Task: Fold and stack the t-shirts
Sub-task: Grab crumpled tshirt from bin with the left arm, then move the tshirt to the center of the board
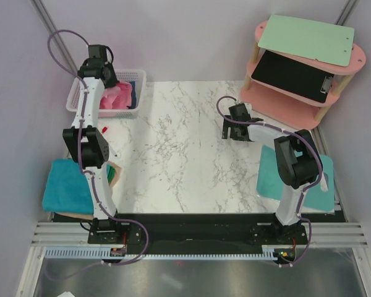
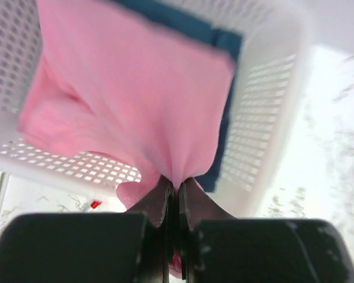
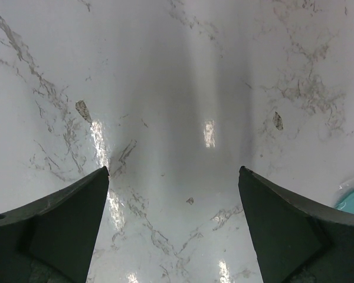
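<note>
The pink t-shirt [image 2: 135, 100] hangs out of the white basket [image 2: 265, 88], pinched at a fold by my left gripper [image 2: 177, 187], which is shut on it above the basket. In the top view the pink t-shirt [image 1: 120, 96] shows in the basket [image 1: 138, 77] under my left gripper [image 1: 105, 73]. A dark blue t-shirt [image 2: 227, 41] lies under the pink one in the basket. A teal t-shirt [image 1: 67, 185] lies off the table's left edge. My right gripper [image 3: 173, 171] is open and empty over bare marble, right of centre in the top view [image 1: 230, 131].
A pink three-tier shelf [image 1: 303, 62] with a green board and a black board stands at the back right. A teal cloth [image 1: 324, 182] lies at the right edge beside the right arm. A small red bit [image 1: 104, 129] lies near the basket.
</note>
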Controlling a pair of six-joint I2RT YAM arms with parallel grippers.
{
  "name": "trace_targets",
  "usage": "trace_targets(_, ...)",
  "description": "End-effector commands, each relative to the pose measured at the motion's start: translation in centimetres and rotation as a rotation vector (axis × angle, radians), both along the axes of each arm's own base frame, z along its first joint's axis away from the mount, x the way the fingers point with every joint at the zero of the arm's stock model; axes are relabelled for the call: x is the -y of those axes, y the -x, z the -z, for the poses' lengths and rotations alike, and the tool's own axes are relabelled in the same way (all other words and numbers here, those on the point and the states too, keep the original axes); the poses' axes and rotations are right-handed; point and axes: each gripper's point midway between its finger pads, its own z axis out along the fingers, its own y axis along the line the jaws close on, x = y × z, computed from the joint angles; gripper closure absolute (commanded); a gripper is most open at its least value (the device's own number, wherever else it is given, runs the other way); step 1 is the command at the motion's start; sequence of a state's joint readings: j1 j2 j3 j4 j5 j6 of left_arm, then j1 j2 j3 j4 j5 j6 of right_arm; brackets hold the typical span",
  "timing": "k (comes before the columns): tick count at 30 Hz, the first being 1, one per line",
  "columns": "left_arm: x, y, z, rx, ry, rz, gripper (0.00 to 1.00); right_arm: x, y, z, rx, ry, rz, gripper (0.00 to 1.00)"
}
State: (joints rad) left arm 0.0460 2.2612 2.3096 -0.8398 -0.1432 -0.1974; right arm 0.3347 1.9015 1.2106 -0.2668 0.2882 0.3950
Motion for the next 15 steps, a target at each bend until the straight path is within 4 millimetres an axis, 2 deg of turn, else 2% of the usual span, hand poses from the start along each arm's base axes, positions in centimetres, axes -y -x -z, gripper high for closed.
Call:
trace_targets(1, 5.5, 3.2, -18.2, 0.375, 0.037, 0.127, 0.98, -0.2, -0.4, -1.6, 0.055, -0.018, 0.012, 0.02)
trace_targets(2, 6.7, 3.8, -19.2, 0.392, 0.037, 0.162, 0.98, -0.1, -0.4, -1.7, 0.057, -0.019, 0.015, 0.02)
trace_targets(3, 9.3, 4.4, -20.1, 0.409, 0.046, 0.223, 0.98, 0.0, -0.4, -2.0, 0.065, -0.018, 0.022, 0.02)
trace_targets(4, 10.9, 5.5, -21.6, 0.435, 0.047, 0.262, 0.98, 0.1, -0.4, -2.3, 0.071, -0.018, 0.027, 0.02)
trace_targets(5, 12.6, 6.0, -22.0, 0.442, 0.047, 0.304, 0.98, 0.1, -0.3, -2.3, 0.072, -0.017, 0.032, 0.02)
trace_targets(6, 16.3, 7.0, -22.5, 0.452, 0.059, 0.379, 0.98, 0.3, -0.4, -2.8, 0.087, -0.012, 0.046, 0.02)
trace_targets(8, 20.3, 8.9, -24.1, 0.484, 0.095, 0.472, 0.98, 0.6, -0.3, -3.1, 0.096, -0.007, 0.056, 0.02)
trace_targets(9, 23.9, 10.3, -24.6, 0.491, 0.131, 0.550, 0.98, 0.7, -0.3, -3.7, 0.111, -0.011, 0.065, 0.02)
trace_targets(10, 26.1, 11.4, -25.8, 0.517, 0.179, 0.607, 0.98, 0.9, -0.4, -4.1, 0.121, -0.003, 0.075, 0.02)
trace_targets(11, 29.2, 13.1, -26.6, 0.529, 0.220, 0.675, 0.98, 1.2, -0.2, -4.2, 0.124, -0.001, 0.083, 0.02)
trace_targets(12, 30.5, 13.9, -27.6, 0.550, 0.248, 0.708, 0.98, 1.4, -0.1, -4.9, 0.141, -0.004, 0.093, 0.02)
trace_targets(13, 31.9, 15.3, -29.6, 0.591, 0.297, 0.751, 0.98, 1.8, 0.1, -5.0, 0.146, 0.007, 0.105, 0.02)
trace_targets(14, 33.5, 16.8, -30.8, 0.614, 0.329, 0.793, 0.98, 2.0, 0.2, -5.3, 0.153, 0.010, 0.112, 0.02)
trace_targets(15, 33.9, 17.7, -32.1, 0.646, 0.349, 0.811, 0.98, 2.1, 0.3, -5.9, 0.168, 0.006, 0.117, 0.02)
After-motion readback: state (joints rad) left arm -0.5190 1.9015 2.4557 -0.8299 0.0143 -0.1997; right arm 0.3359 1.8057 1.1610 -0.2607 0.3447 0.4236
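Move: The pink shirt is already pinched in my left hand. The clear middle of the table I carry it to lies about 28 cm to this hand's right, some 22 cm back and 20 cm below. The bin's middle is level with the hand, roughly 4 cm left and 14 cm down; the navy shirt's middle is straight ahead 0 cm, 3 cm left and 15 cm down. From my right hand, that table middle lies about 13 cm left, 8 cm back and 6 cm down. I keep the pink shirt pinched in my shut left fingers and whip it fast up out of the bin, then sweep it right and somewhat back, high over the table: about 30 cm right, 25 cm up and 14 cm back in all. The hand tips up some 30 degrees and turns clockwise nearly 40. My right hand, open and empty, rises a couple of centimetres late on. ##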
